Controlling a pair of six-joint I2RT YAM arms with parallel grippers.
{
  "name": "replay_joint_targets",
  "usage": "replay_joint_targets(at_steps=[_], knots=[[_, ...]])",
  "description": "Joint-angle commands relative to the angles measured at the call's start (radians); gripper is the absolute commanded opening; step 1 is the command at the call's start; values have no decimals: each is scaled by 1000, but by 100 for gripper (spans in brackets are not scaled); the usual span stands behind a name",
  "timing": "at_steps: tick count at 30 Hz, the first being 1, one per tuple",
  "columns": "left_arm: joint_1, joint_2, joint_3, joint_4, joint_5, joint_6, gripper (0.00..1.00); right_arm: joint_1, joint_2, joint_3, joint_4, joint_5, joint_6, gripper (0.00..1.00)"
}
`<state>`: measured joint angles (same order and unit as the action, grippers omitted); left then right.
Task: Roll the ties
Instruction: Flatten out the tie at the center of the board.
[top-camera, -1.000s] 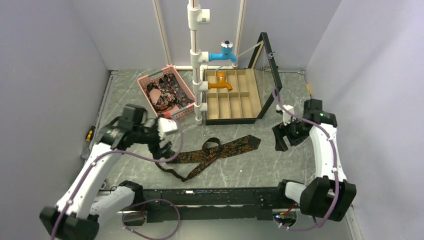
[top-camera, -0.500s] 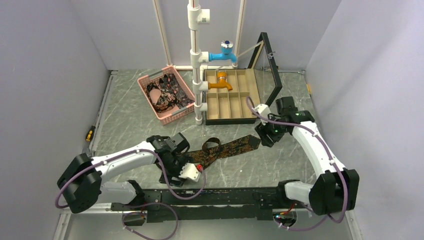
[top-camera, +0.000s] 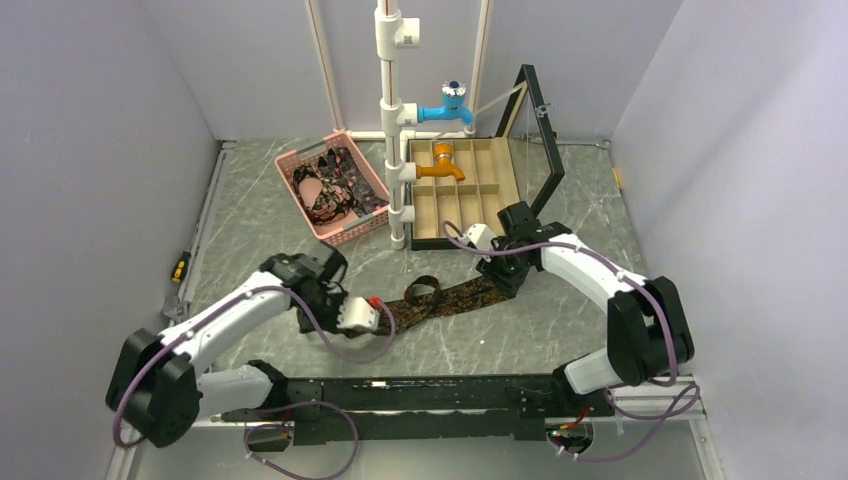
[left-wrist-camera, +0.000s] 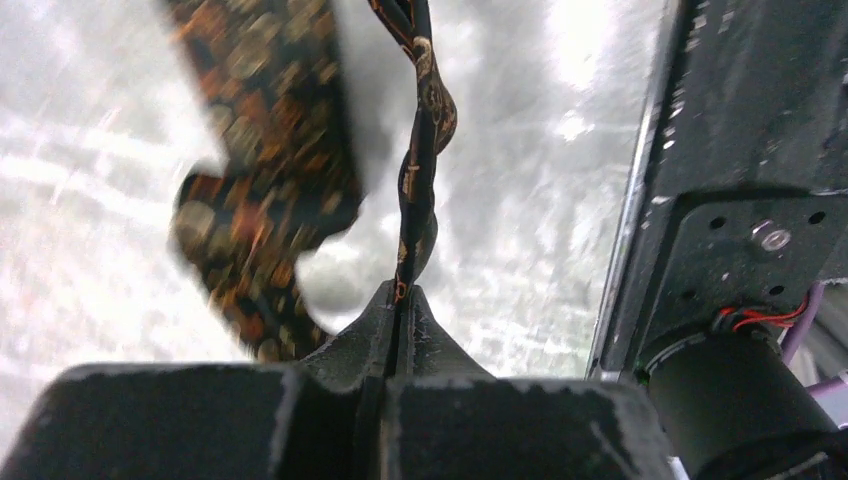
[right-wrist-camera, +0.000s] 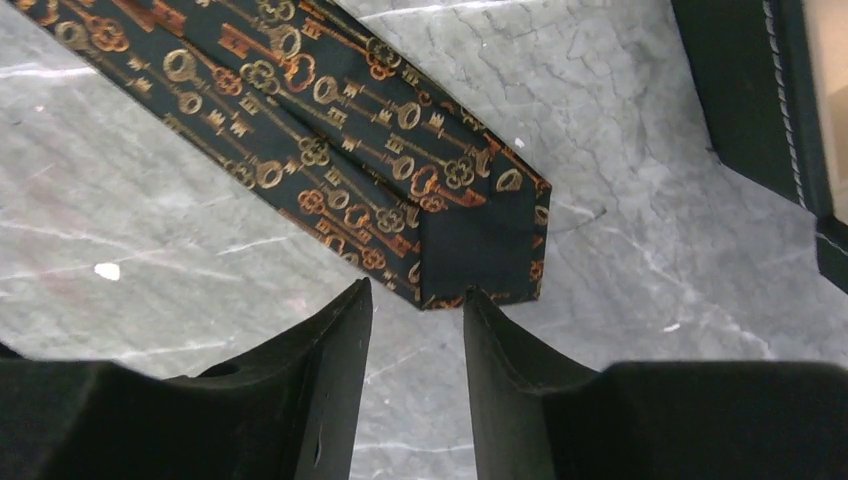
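One tie (top-camera: 455, 292), dark with a gold and orange key pattern, lies across the marble table with a loop near its middle. My left gripper (top-camera: 376, 313) is shut on its narrow end; in the left wrist view the thin strip (left-wrist-camera: 418, 180) runs up out of the closed jaws (left-wrist-camera: 400, 292). My right gripper (top-camera: 497, 272) hovers at the tie's wide end (right-wrist-camera: 400, 200), open (right-wrist-camera: 415, 300), with the tip of the fabric just at the fingertips. More ties (top-camera: 335, 185) lie heaped in the pink basket (top-camera: 290, 158).
A black compartment box (top-camera: 465, 240) with its lid raised stands behind the right gripper; its corner (right-wrist-camera: 750, 100) is close in the right wrist view. A white pipe stand (top-camera: 392, 120) with blue and orange taps rises between basket and box. The black base rail (left-wrist-camera: 740, 150) runs beside the left gripper.
My left arm swung over the tie's narrow end and shut on it, drawing the tail in. My right arm moved left to the wide end, its jaws narrowing.
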<state>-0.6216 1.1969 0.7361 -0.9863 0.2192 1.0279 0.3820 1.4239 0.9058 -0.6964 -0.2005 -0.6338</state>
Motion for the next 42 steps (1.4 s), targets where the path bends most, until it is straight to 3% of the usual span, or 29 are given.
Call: replay_joint_targets(at_steps=[1, 8, 12, 16, 18, 26, 34, 37, 39, 40, 41, 42], knots=[[197, -93, 78, -173, 55, 105, 0, 24, 69, -15, 128, 59, -35, 38], [541, -88, 170, -279, 74, 192, 0, 53, 204, -74, 202, 173, -99, 21], [780, 30, 301, -325, 115, 199, 0, 54, 224, -109, 217, 226, -124, 15], [927, 187, 409, -360, 137, 170, 0, 57, 235, -131, 215, 254, -132, 5], [957, 239, 434, -360, 120, 154, 0, 57, 234, -141, 209, 270, -131, 0], [1000, 374, 427, -282, 2, 100, 0, 54, 126, -280, 208, 403, -142, 0], [1005, 445, 457, -296, 48, 78, 0, -6, -10, -387, 156, 487, -136, 0], [990, 460, 447, -300, 67, 74, 8, -23, -61, -409, 120, 496, -135, 0], [971, 467, 438, -303, 86, 73, 19, -25, -99, -418, 94, 494, -133, 0], [963, 469, 434, -294, 93, 65, 28, -26, -114, -416, 76, 490, -129, 0], [957, 468, 433, -282, 109, 58, 49, -27, -135, -410, 57, 481, -123, 0], [955, 464, 438, -279, 131, 58, 58, -28, -150, -398, 40, 469, -117, 0]])
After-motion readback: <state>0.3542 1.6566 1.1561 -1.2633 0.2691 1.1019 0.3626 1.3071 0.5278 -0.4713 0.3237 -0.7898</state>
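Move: The tie's bunched left part is in the left fingers; its goal is bare table about 17 cm left, 5 ahead and 4 below. The tie's standing loop lies 15 cm right and 7 ahead of this hand, the basket 27 ahead, 2 left. The tie's right end is 5 cm below the right hand, 1 ahead and 1 right; from this hand the compartment box is 17 ahead, 6 left. The tie is pulled out from both sides: the left hand, still gripping it, lifts it and sweeps some 18 cm left and a little forward, turning about 50 degrees counter-clockwise, then lowers and opens to let go. The right hand sinks 5 cm onto the right end, shuts its fingers, and, tips kept low on the cloth, drags it right and then also back, tilting its fingertips rightward. ##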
